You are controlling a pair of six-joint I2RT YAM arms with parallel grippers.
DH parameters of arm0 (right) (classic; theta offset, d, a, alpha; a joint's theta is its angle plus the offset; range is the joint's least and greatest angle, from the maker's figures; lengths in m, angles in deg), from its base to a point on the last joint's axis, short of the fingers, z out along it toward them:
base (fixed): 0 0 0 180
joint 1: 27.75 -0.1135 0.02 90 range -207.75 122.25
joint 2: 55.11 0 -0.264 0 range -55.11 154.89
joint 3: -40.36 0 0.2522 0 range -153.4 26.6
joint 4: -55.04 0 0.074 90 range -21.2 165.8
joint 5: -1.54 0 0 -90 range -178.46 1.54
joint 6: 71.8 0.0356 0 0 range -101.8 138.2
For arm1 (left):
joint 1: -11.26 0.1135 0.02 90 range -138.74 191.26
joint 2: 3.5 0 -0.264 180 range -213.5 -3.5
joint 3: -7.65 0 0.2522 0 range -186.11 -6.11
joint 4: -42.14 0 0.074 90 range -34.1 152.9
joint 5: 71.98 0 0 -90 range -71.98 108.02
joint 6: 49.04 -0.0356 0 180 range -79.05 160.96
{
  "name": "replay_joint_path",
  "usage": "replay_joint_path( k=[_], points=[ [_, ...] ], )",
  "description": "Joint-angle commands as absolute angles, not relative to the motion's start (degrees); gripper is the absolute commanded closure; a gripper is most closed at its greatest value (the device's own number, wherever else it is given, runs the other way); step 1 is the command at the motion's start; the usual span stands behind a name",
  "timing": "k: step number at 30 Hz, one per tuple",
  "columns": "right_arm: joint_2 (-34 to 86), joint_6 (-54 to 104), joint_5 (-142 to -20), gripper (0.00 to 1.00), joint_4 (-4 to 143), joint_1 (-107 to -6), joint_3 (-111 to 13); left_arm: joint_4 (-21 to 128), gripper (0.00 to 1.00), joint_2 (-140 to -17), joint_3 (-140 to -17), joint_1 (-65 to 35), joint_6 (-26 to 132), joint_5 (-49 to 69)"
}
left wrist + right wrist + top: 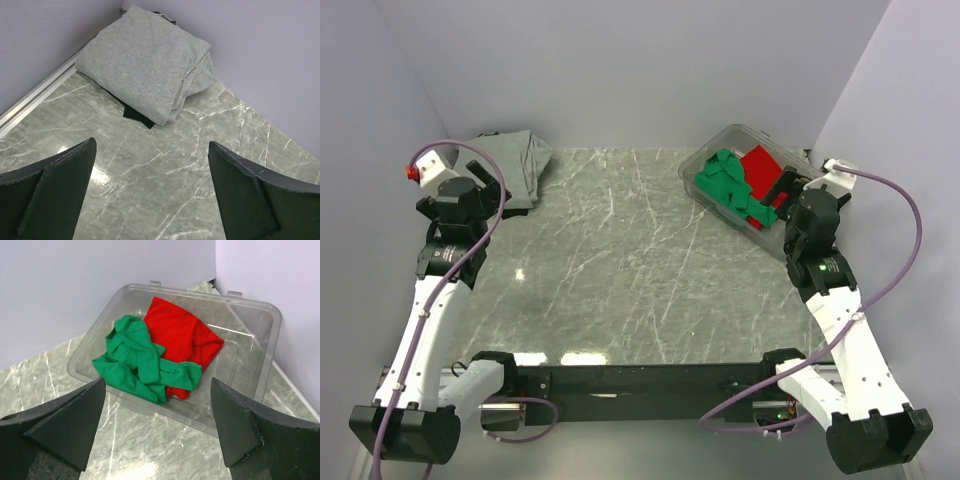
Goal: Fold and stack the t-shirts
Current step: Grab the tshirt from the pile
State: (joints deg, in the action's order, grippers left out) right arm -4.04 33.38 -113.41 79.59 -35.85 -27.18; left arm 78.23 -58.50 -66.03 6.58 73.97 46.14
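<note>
A folded grey t-shirt (515,160) (145,60) lies in the table's far left corner against the walls. My left gripper (488,196) (151,142) hovers open just in front of it, nothing between its fingers. A crumpled green t-shirt (725,180) (140,362) lies partly over a red t-shirt (760,165) (182,332), both inside the clear plastic bin (740,130) (245,360) at the far right. My right gripper (788,198) (157,380) stands open, above the marble just short of the bin's near wall.
A small black piece (137,114) pokes out from under the grey shirt's near edge. Grey walls close the table at the back and on both sides. The marble tabletop (640,260) stretches between the two arms.
</note>
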Motion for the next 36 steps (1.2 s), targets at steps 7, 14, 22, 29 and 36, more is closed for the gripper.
replay_joint_path(
  k=[7,14,22,29,36],
  points=[
    [-3.69,33.84,-119.48,0.08,83.74,-36.1,-31.59,75.25,0.01,-58.78,-69.22,6.78,74.09,48.26],
    [1.47,33.05,-113.25,0.07,82.86,-35.93,-33.07,75.24,0.01,-63.51,-71.5,6.78,76.55,47.21],
    [17.91,34.63,-108.32,0.07,84.62,-35.84,-43.0,76.56,0.01,-66.87,-74.31,6.78,74.19,47.12],
    [37.14,36.3,-101.91,0.1,86.38,-35.05,-54.33,75.59,0.01,-66.43,-73.08,6.78,72.77,46.41],
    [50.88,36.66,-95.14,0.12,87.43,-34.87,-61.64,78.66,0.01,-66.51,-73.26,6.78,75.05,49.66]
  ],
)
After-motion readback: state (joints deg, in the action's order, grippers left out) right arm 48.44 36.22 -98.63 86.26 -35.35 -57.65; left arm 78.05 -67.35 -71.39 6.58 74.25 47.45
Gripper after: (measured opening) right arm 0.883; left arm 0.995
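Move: The green t-shirt lies crumpled in the clear bin, about 20 cm ahead of the right hand, 6 cm to its left and 28 cm below. The red t-shirt beside it is some 23 cm ahead of that hand and 2 cm to its right; the bin's middle is about 18 cm ahead and 4 cm right. From the left hand, the green t-shirt lies roughly 20 cm forward and 60 cm to the right. Towards the green t-shirt in the bin the right hand first drifts back a touch, then speeds forward and ever more steeply down, about 17 cm out and 15 cm down, working some 7 cm left. Its wrist tips down nearly 30 degrees with a slight counter-clockwise turn, the fingers staying wide open. The left hand, open and empty, eases 3 cm forward. ##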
